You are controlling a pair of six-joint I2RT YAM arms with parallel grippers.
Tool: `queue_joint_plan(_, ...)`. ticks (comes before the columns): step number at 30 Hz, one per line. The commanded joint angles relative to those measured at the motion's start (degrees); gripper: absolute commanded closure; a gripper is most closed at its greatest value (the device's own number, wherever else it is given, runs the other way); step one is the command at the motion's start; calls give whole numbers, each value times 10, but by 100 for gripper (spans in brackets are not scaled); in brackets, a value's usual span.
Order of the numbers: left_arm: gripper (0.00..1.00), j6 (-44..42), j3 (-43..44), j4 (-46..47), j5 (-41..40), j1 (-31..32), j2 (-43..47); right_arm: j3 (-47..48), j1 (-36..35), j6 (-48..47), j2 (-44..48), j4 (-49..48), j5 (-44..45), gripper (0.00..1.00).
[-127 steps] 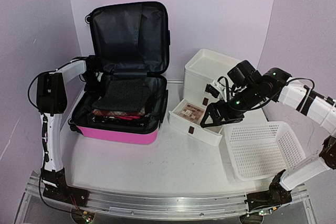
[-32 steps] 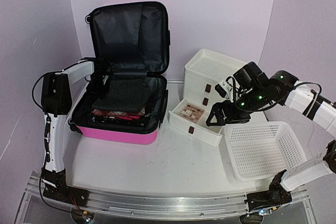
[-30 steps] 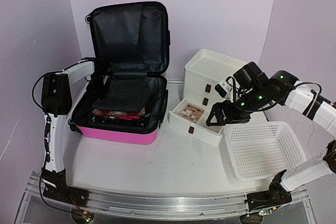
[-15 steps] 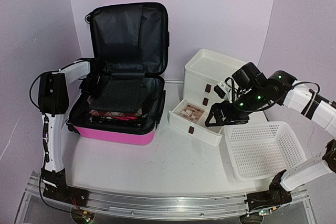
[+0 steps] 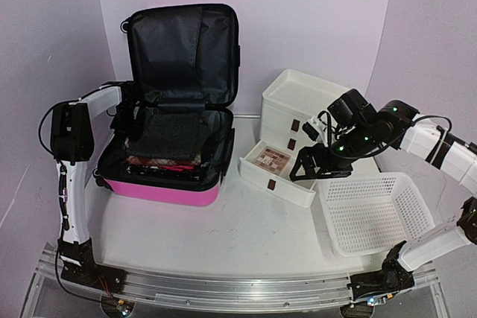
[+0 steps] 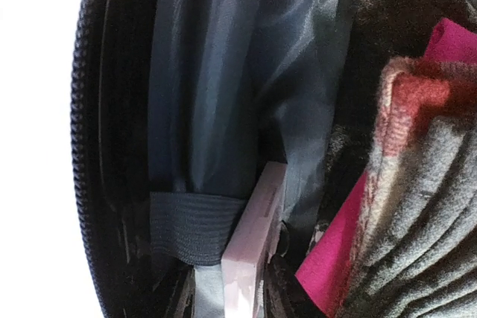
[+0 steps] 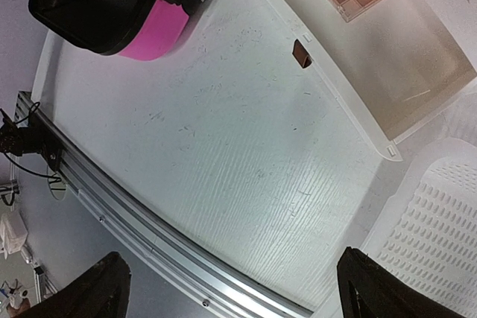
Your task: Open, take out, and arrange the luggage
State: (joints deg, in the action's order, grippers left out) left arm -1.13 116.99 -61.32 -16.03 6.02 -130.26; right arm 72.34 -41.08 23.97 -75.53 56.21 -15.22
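Observation:
The hot-pink luggage (image 5: 170,189) lies open at the left of the table, its black-lined lid (image 5: 182,46) standing upright. Folded clothes (image 5: 175,135) fill the base, a dark knit on top. My left gripper (image 5: 127,119) reaches down inside the luggage's left wall. In the left wrist view it (image 6: 237,297) is closing on a thin pale pink box (image 6: 252,247), wedged between the grey lining (image 6: 216,72) and the plaid fabric (image 6: 417,184). My right gripper (image 5: 303,169) hangs open and holds nothing, over the table (image 7: 246,161) beside the pulled-out drawer.
A white drawer stack (image 5: 298,98) stands right of the luggage, its bottom drawer (image 5: 287,184) pulled out with a makeup palette (image 5: 270,159) inside. A white mesh basket (image 5: 376,214) sits at the front right. A black elastic strap (image 6: 190,225) crosses the lining.
My left gripper has moved left along the luggage's left wall, and the luggage has shifted slightly left. The right arm has hardly moved.

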Motion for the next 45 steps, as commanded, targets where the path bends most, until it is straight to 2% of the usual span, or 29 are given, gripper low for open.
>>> queue_joint_plan(1, 69, 23, 6, -21, 13, -13, -4, -4, -1, 4, 17, -20, 1, 2)
queue_joint_plan(6, 72, 29, 5, -23, 10, -13, 2, -5, 0, 3, 13, -21, -2, 2)
queue_joint_plan(17, 86, 39, 4, -24, 40, -13, 24, -7, -1, 3, 11, -20, 1, 2)
queue_joint_plan(27, 89, 57, 4, -24, 84, -13, 78, -13, -1, -1, 16, -20, 7, 2)
queue_joint_plan(36, 91, 83, -46, -24, 198, -13, 154, -15, 0, -6, 10, -21, 36, 2)
queue_joint_plan(41, 94, 90, -85, -24, 277, -13, 243, -10, -1, -23, 3, -22, 42, 2)
queue_joint_plan(45, 95, 93, -96, -21, 399, -12, 327, 6, 0, -40, -11, -34, -3, 2)
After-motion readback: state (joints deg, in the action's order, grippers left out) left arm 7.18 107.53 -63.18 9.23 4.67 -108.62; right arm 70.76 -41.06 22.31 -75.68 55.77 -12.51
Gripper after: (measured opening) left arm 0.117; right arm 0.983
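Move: The left hand's barely open fingers already straddle the near end of the pink box, which stands on edge in the open suitcase; its middle is about 3 cm below and 2 cm ahead, level sideways. The dark garment lies some 14 cm to the hand's right and 1 cm back; the suitcase's left rim is roughly 4 cm to its left, straight across. From the idle right hand the pink box is some 60 cm left, 28 cm ahead and 14 cm lower. The left fingers close on the near end of the pink box and pinch it, the hand all but still at first; then they keep hold and pull it up, faster and faster, about 11 cm, drifting some 6 cm right and as much back. The wrist tilts roughly 25 degrees, so that the fingertips swing to the right, towards the garment side. ##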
